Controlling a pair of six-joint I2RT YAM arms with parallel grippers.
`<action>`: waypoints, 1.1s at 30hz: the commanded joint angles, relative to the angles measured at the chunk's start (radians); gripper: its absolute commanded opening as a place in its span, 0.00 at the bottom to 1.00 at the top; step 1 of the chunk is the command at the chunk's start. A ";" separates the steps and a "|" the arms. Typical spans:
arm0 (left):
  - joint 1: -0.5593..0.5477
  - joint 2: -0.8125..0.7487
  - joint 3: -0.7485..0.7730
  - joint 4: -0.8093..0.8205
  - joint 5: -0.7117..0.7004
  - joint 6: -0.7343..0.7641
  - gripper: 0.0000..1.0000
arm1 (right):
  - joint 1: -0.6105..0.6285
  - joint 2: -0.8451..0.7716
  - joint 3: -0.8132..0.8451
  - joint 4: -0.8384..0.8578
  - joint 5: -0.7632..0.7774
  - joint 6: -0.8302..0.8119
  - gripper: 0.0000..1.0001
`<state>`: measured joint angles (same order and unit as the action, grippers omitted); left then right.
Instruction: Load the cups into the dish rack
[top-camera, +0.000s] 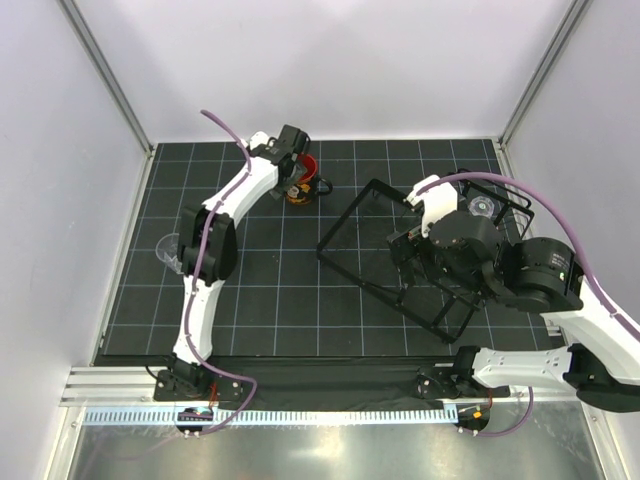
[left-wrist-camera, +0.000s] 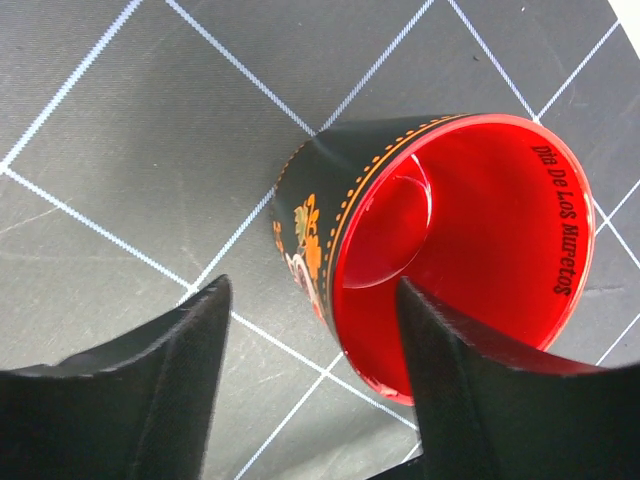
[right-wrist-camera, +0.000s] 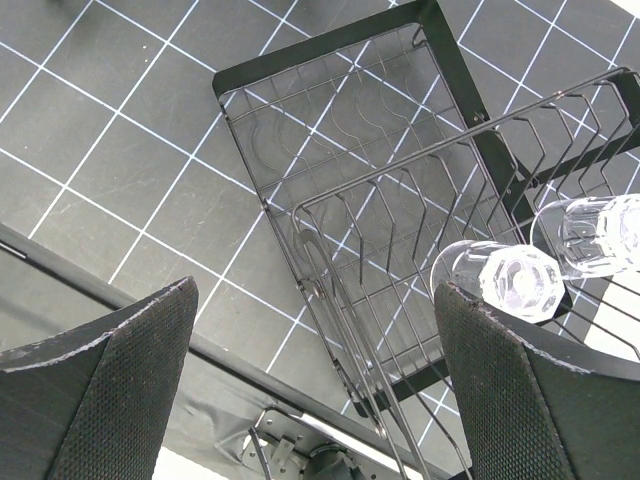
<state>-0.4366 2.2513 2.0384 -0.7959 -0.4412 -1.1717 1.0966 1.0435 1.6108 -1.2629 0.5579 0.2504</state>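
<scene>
The mug (left-wrist-camera: 450, 230), black outside with a colourful print and red inside, stands at the back of the mat (top-camera: 302, 188). My left gripper (left-wrist-camera: 315, 290) is open around its rim wall, with one finger (left-wrist-camera: 470, 390) inside the red mouth and the other outside, a gap off the wall. A clear cup (top-camera: 168, 250) lies at the mat's left, beside the left arm. The black wire dish rack (right-wrist-camera: 350, 200) sits on the right (top-camera: 360, 250), with two clear cups (right-wrist-camera: 510, 280) (right-wrist-camera: 590, 235) on its tines. My right gripper (right-wrist-camera: 315, 290) hovers open over the rack's middle, holding nothing.
The black gridded mat (top-camera: 280, 300) ends at a metal rail (top-camera: 300, 385) along the near side. White walls with metal posts (top-camera: 110, 80) close in the back and both sides. The right arm's body (top-camera: 520, 270) hides part of the rack.
</scene>
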 joint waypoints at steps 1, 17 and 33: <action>-0.001 0.008 0.049 0.012 -0.002 -0.014 0.63 | -0.003 -0.017 -0.005 -0.007 0.028 0.016 1.00; 0.001 0.054 0.054 0.032 0.058 -0.009 0.17 | -0.003 -0.025 -0.009 -0.027 0.023 0.026 1.00; 0.009 -0.289 -0.162 0.129 0.163 0.148 0.00 | -0.003 0.001 0.015 -0.013 -0.030 0.047 1.00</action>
<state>-0.4294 2.1750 1.8977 -0.7403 -0.3370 -1.0744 1.0962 1.0454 1.6024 -1.3079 0.5423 0.2909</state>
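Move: The mug stands just beyond the left hand's open fingers, its middle about 4 cm ahead, 3 cm to the right and 6 cm below. The stemmed glass is some 27 cm left of this hand and 18 cm back, about 6 cm down; the dish rack's middle lies roughly 37 cm right and 15 cm back, 6 cm below. From the right hand, the mug is about 39 cm ahead, 27 cm left and 29 cm down. The mug's near-left wall is taken between the left fingers, one inside the rim and one outside: the hand sinks about 1.5 cm, easing a little to the right, while the fingers close from two-thirds open to nearly shut and pinch the wall. Then, keeping the grip, it draws back some 3 cm towards the robot, turning slightly clockwise. ##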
